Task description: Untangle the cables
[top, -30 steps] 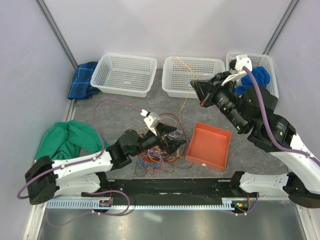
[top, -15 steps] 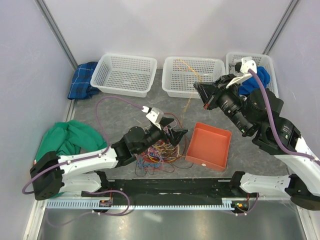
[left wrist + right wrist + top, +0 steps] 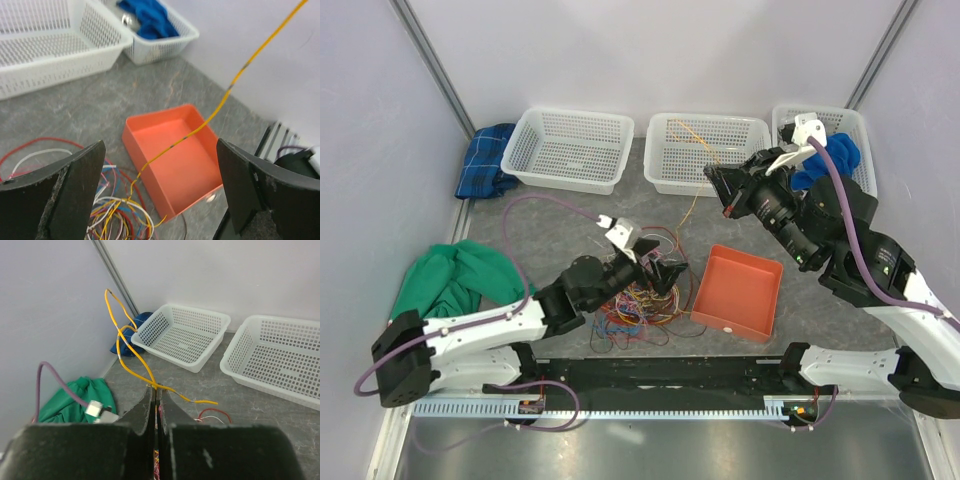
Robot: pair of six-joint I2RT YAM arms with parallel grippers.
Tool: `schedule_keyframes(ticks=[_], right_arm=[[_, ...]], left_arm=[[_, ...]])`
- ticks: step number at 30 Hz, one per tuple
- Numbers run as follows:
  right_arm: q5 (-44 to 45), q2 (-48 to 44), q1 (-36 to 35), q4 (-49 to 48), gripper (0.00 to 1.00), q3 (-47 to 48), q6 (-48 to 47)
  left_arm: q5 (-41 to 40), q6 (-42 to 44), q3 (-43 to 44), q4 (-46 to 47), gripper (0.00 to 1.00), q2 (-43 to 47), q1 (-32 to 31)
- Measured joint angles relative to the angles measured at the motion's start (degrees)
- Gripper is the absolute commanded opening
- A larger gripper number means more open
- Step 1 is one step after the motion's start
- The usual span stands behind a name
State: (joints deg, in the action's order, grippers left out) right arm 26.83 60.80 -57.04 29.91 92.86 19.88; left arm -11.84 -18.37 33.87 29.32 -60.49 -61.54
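The cables (image 3: 635, 300) lie in a many-coloured tangle on the grey table in front of the left arm. One yellow cable (image 3: 692, 205) rises from the tangle to my right gripper (image 3: 720, 185), which is shut on it in the air before the middle basket. In the right wrist view the jaws (image 3: 155, 390) pinch the yellow cable (image 3: 127, 352), whose free end loops upward. My left gripper (image 3: 665, 275) hangs open just above the tangle's right side. In the left wrist view the yellow cable (image 3: 220, 107) runs between the spread gripper (image 3: 159, 145), touching neither finger, down into the tangle (image 3: 110, 215).
An orange tray (image 3: 737, 292) sits right of the tangle. Three white baskets line the back: left (image 3: 565, 178), middle (image 3: 665, 172), right (image 3: 860, 125) holding a blue cloth (image 3: 835, 155). A green cloth (image 3: 455, 280) and a blue plaid cloth (image 3: 485, 160) lie at the left.
The left gripper's jaws have spread slightly wider, and its wrist has shifted a little over the tangle. The right gripper stays shut on the yellow cable, almost in the same place.
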Motion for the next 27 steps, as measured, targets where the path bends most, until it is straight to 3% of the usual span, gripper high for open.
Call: schedule_keyframes(ticks=[2, 5, 6, 11, 12, 13, 15, 16, 19, 27], right_arm=[[0.0, 0.1, 0.0, 0.0, 0.0, 0.0, 0.0], [-0.2, 0.1, 0.0, 0.0, 0.0, 0.0, 0.1], [-0.2, 0.0, 0.0, 0.0, 0.0, 0.0, 0.1], [-0.2, -0.7, 0.0, -0.1, 0.0, -1.4, 0.1], [-0.2, -1.0, 0.0, -0.1, 0.06, -1.9, 0.1], [-0.1, -1.4, 0.0, -0.2, 0.33, -2.6, 0.1], [0.0, -2.9, 0.0, -0.5, 0.53, -4.7, 0.6], [0.1, -3.9, 0.0, -0.8, 0.69, -6.3, 0.7], [0.4, -7.5, 0.0, -1.2, 0.82, -11.5, 1.2], [0.2, -15.9, 0.0, -5.1, 0.84, -23.8, 2.1]], left_arm=[[0.6, 0.0, 0.6, 0.0, 0.9, -3.8, 0.0], [1.0, -0.2, 2.1, 0.0, 0.37, -8.5, 0.0], [0.2, -0.3, 2.6, -0.2, 0.03, -9.7, 0.0], [-4.9, -0.5, 6.7, -3.4, 0.02, -11.8, -0.1], [-5.6, -0.5, 7.6, -4.1, 0.02, -11.6, -0.1], [-6.4, -0.5, 8.8, -5.9, 0.02, -11.2, -0.1], [-8.0, -0.8, 11.8, -11.1, 0.02, -9.9, -0.1], [-8.9, -1.1, 14.3, -15.1, 0.02, -9.0, -0.1], [-9.8, -1.3, 22.7, -24.5, 0.02, -7.1, 0.0], [-8.7, -1.3, 49.7, -41.4, 0.02, -5.3, 0.0]])
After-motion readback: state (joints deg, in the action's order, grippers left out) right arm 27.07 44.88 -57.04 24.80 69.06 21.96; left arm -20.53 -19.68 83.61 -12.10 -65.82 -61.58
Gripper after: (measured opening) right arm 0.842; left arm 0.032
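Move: From the left hand, the yellow cable's hanging strand is about 2 cm ahead, 3 cm to the right and 4 cm lower. The cable pile lies 9 cm ahead, 8 cm left, the orange box 9 cm ahead, 16 cm right, both some 25 cm below. From the right hand, already pinching that cable higher up, the spot on the strand is level fore and aft, about 3 cm left and 28 cm below. Down about 4 cm and slightly right and forward, the left hand slips its open fingers around the yellow strand and shuts on it, then lifts it some 25 cm, easing left at the end. Once the left hand has its grip, the right fingers open and let go of the cable, and the empty right hand sinks about 8 cm, drifting right and a little back. ##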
